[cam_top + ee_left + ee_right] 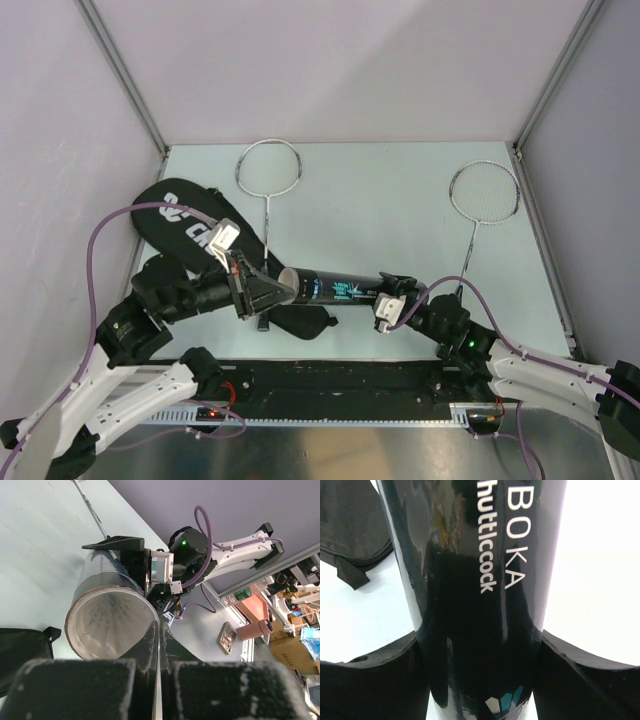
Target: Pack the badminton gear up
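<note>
The long black tube [330, 289] is tilted above the table, white lettering on its side [485, 555]. My right gripper [392, 292] is shut on its right end, one finger [370, 680] on each side of it. The open mouth [111, 625] faces my left gripper [285, 292], which is shut, its tips [161, 627] at the rim with nothing between them. A faint feathery pattern shows deep inside the tube. Two silver rackets [268, 167] [484, 191] lie flat at the back. The black bag [190, 228] lies at the left, partly under my left arm.
Grey walls close the table at the back and on both sides. A black flap of the bag [300, 320] lies under the tube near the front edge. The left racket's shaft [268, 225] runs down toward the tube's mouth.
</note>
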Robot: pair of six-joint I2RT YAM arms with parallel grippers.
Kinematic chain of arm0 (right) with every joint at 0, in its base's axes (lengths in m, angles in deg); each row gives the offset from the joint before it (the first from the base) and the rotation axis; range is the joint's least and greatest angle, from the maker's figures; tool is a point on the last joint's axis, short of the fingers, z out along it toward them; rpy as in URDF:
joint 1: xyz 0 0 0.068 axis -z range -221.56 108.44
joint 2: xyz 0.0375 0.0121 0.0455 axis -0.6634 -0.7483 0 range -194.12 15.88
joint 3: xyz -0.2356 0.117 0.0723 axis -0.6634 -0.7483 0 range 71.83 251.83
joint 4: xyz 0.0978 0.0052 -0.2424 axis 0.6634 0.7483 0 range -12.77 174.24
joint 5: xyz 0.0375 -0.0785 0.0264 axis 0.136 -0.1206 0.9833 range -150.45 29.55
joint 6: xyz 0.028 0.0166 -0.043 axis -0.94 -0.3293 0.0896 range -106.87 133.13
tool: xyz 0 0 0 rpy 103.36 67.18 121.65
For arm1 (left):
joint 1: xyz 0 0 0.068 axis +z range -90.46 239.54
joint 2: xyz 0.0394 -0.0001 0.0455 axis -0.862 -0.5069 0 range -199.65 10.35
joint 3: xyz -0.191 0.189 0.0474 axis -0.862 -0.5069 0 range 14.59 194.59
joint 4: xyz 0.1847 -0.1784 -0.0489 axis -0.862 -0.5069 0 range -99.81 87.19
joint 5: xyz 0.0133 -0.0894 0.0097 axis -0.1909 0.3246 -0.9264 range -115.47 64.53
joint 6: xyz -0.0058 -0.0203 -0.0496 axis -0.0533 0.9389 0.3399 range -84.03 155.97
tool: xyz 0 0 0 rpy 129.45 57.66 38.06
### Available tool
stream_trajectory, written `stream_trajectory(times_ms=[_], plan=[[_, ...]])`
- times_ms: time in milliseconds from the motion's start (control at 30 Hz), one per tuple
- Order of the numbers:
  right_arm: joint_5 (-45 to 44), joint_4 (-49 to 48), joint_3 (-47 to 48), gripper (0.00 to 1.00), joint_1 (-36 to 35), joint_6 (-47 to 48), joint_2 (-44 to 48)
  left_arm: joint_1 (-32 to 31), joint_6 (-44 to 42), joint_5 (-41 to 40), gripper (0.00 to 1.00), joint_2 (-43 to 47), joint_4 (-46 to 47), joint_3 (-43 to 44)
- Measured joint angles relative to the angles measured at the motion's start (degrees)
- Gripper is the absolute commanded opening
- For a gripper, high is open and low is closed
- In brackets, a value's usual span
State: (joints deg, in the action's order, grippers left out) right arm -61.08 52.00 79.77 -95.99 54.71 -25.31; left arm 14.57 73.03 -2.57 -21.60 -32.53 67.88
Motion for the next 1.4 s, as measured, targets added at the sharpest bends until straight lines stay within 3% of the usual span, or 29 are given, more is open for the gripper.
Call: stream_trajectory(times_ms=[500, 733, 1000, 1400], plan=[[0.00, -0.39, -0.28, 0.22, 0.00, -0.17, 0.42, 0.00, -0.04, 0.81, 0.00, -1.14, 1.03, -0.13], [0.48, -0.39, -0.48, 0.22, 0.00, -0.20, 0.76, 0.00, -0.02, 0.92, 0.18, -1.11, 1.16, -0.13], [1.09, -0.39, -0.48, 0.22, 0.00, -0.22, 0.76, 0.00, -0.07, 0.94, 0.19, -1.14, 1.33, -0.13], [1.11, -0.35, -0.61, 0.22, 0.02, -0.63, 0.76, 0.00, -0.17, 1.27, 0.41, -1.22, 1.73, -0.02]])
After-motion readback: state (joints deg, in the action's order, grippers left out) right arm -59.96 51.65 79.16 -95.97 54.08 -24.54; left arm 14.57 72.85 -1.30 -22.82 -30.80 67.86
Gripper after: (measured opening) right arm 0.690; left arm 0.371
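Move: The shuttlecock tube's mouth is right at the left fingertips, its middle about 3 cm ahead, 1 cm right and 1 cm lower. From the left hand, the left racket's grip lies roughly 16 cm ahead, 7 cm left; the racket bag's middle some 28 cm ahead, 16 cm left, both about 32 cm down. From the right hand, gripping the tube, the mouth is some 7 cm back, 22 cm left and 18 cm up. At the tube's mouth the left fingers, shut and pointing right across its rim nearest the base, edge about half a centimetre to the right and then open in two steps to a bit over a third of their range, the hand otherwise staying in place without turning. The right hand keeps its grip round the tube and holds it slanting up towards the left hand, all but still. ##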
